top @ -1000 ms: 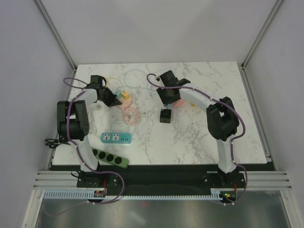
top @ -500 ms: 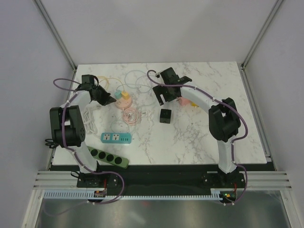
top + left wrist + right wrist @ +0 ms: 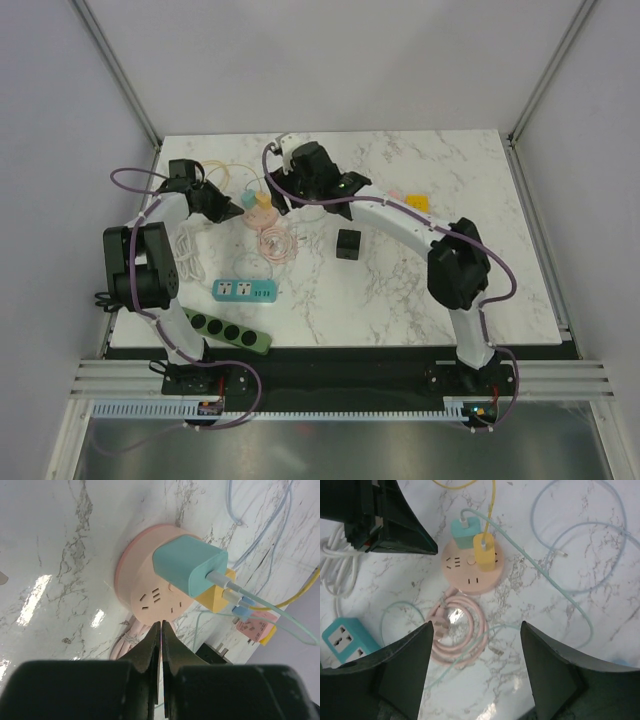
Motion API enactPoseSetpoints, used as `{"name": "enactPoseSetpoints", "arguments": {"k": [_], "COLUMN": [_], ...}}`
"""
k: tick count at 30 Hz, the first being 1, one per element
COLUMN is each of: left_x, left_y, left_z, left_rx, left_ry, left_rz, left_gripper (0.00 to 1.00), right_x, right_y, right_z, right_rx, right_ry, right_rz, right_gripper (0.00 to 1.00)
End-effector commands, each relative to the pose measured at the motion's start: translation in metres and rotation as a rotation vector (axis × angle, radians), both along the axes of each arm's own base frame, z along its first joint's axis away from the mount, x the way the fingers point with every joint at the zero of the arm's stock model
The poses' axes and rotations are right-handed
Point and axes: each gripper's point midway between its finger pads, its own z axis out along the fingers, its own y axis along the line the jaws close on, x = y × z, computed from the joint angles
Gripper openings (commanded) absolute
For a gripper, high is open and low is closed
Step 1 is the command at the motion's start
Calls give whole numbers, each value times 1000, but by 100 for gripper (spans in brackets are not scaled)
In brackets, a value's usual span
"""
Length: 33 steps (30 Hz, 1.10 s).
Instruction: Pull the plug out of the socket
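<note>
A round pink socket (image 3: pixel 145 587) lies on the marble table with a teal plug (image 3: pixel 187 565) and a yellow plug (image 3: pixel 217 597) in it, each with a thin cable. My left gripper (image 3: pixel 161 625) is shut and empty, its tips just short of the socket's near edge. From above, the left gripper (image 3: pixel 230 206) sits left of the socket (image 3: pixel 264 210). My right gripper (image 3: pixel 476 630) is open and empty, hovering above the socket (image 3: pixel 470 575), the teal plug (image 3: pixel 465 532) and the yellow plug (image 3: pixel 485 550). In the top view the right gripper (image 3: pixel 283 193) is right of the plugs.
The socket's coiled pink cable (image 3: pixel 462 635) lies beside it. A black cube adapter (image 3: pixel 347 243), a teal power strip (image 3: pixel 245 290), a green power strip (image 3: pixel 232 332) and a white cable (image 3: pixel 190 245) lie nearby. Loose light-blue and yellow cables (image 3: pixel 580 545) loop at the back.
My right arm has swung left from the table's middle to above the pink socket. My left gripper drew back a little to the left, then stayed shut beside the socket.
</note>
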Motion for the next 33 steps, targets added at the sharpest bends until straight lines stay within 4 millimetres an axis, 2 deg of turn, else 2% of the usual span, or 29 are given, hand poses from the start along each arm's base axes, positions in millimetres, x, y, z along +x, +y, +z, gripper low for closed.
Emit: {"name": "enactPoseSetpoints", "arguments": {"k": [1,2,7,9,10,11,13,16,30,33], "left_x": [6,6,6,6,5,6,6,5,5,5], "left_y": [-4,-4,-5,-6,-7,-7,-7,-9,-10,-9], "left_z": [15,15,14,14,14,14,14,12,11,10], "left_rx": [-26,-26,-36,-45,-47,-48,-50,-57,-64,-64], "left_ry": [-63,-63,-64,-62,-60,-64,-63,-59,-61,-61], "left_rz": [-30,-30,-32,-29,-31,-30,-28,-31,-35,-33], "left_gripper": [8,8,8,8,7,8,8,8,8,8], "right_x": [24,28,38,45,48,48,52,54,71,74], "right_y": [31,41,58,58,60,64,70,80,94,98], "right_z": [-21,-22,-34,-48,-47,-58,-67,-74,-85,-93], "right_rx": [60,79,80,51,56,44,43,56,72,74], "right_ry": [-21,-45,-95,-98,-106,-99,-94,-92,-135,-129], "right_rz": [3,11,23,0,2,16,28,54,56,55], "right_gripper": [77,75,64,63,62,62,62,61,58,54]}}
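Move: The yellow plug, upright on the round pink socket, lies about 8 cm ahead of the right hand, 9 cm to its left and 15 cm below. The teal plug sits some 3 cm further left and 1 cm farther out than the yellow one. The coiled pink cord is about 2 cm back and 6 cm left of the right hand, on the table. From the left hand the yellow plug is roughly 3 cm ahead, 6 cm right and 3 cm lower. The yellow plug is approached by the right hand, which first drops steeply about 10 cm while drifting left and forward, then eases another 5 cm or so left and forward with a slight further sinking. Its fingers keep pointing forward-left and down, narrowing from wide to a little over half open to line up on either side of the plug. ##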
